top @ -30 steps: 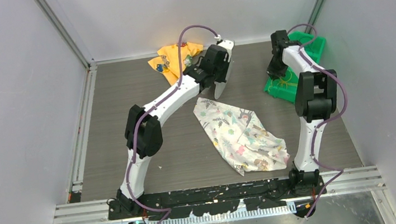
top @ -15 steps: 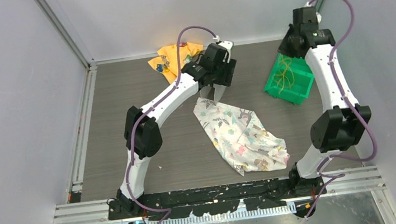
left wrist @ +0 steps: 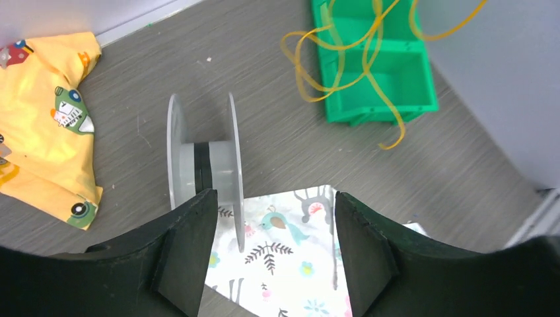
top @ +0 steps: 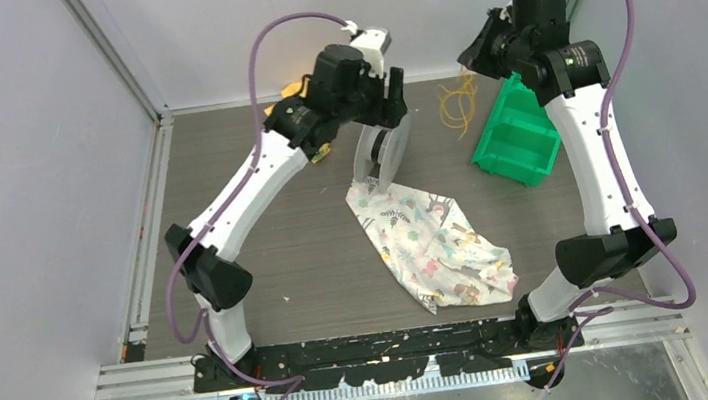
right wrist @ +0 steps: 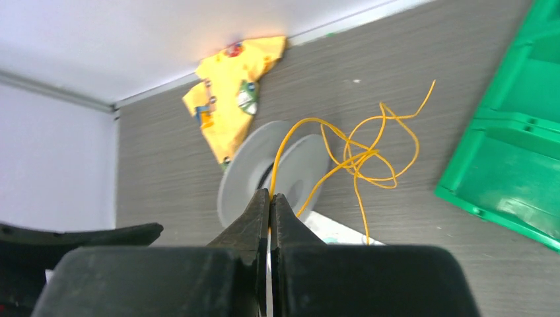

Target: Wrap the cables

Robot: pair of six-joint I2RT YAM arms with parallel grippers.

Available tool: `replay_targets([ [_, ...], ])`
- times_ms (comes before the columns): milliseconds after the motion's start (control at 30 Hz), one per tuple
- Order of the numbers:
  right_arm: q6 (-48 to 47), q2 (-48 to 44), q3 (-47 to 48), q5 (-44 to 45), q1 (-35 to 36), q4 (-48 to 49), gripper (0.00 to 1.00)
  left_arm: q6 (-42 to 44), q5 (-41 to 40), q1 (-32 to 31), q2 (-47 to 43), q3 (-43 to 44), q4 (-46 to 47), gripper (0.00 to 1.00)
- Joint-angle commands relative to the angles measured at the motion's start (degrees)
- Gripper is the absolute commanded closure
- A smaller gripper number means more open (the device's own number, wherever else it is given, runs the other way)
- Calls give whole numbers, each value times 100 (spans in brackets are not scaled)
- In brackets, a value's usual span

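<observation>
The cables [right wrist: 360,155] are one thin yellow-orange cord in loose tangled loops. My right gripper [right wrist: 269,196] is shut on the cord's upper end, and the loops [top: 457,103] hang from it above the table, just left of the green bin. A grey spool [top: 380,157] stands on its rims at the corner of the patterned cloth. In the left wrist view the spool [left wrist: 205,168] is below and ahead of my left gripper [left wrist: 274,251]. That gripper is open and holds nothing, with its left finger level with the spool.
A green bin [top: 519,136] sits at the back right under the right arm. A yellow printed cloth [left wrist: 39,125] lies at the back near the wall. A white patterned cloth [top: 430,242] is spread mid-table. Walls close in on three sides.
My left gripper let go of the spool, opened and rose; the spool now stands alone. My right arm lifted the cord out of the green bin and carried it left.
</observation>
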Motion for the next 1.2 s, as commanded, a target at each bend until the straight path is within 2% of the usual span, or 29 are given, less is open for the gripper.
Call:
replay_targets([
  [0, -75, -91, 386, -591, 220, 69, 99, -269, 891, 487, -407, -18, -100, 33],
  [100, 26, -98, 410, -915, 284, 161, 99, -257, 1538, 737, -670, -395, 114, 31],
  [300, 202, -108, 453, -1582, 338, 406, 99, -214, 2417, 766, -1034, -955, 744, 29],
  [400, 174, -27, 464, -2162, 339, 413, 99, -363, 2613, 764, -1181, -1306, 1395, 30],
  [533, 55, 40, 445, -3025, 342, 381, 99, -486, 2863, 769, -1413, -2020, 2723, 30],
  [667, -135, -41, 378, -3574, 340, 346, 99, -695, 3043, 839, -1253, -1894, 2962, 29],
  [800, -208, -136, 224, -3994, 340, 399, 99, -1331, 3532, 929, -1152, -1912, 3646, 29],
  [1000, -304, -216, 83, -4018, 340, 362, 99, -1735, 3816, 980, -825, -1662, 3925, 34],
  [1167, -145, -312, -83, -4178, 361, 593, 99, -1985, 3689, 972, -599, -1563, 4081, 39],
])
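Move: The yellow cable hangs from the right gripper, its loops centred about 10 cm under those fingertips; from the open left gripper that is roughly 5 cm ahead, 15 cm right and 5 cm below. The left gripper is about 5 cm back, 15 cm left and 5 cm below the right one. The standing spool is some 2 cm ahead, 4 cm left and 20 cm below the left hand; the green box is 9 cm ahead, 36 cm right and 27 cm below it. The cable, still pinched in the shut right fingers, is carried about 11 cm left and some 6 cm back, rising slightly, towards the left gripper while the right hand swings nearly 40 degrees counter-clockwise. The left hand first dips out left and returns, then climbs to about 7 cm higher, rolling its left side down some 30 degrees and turning clockwise, its open fingers brought up around the strand by the right fingertips. ##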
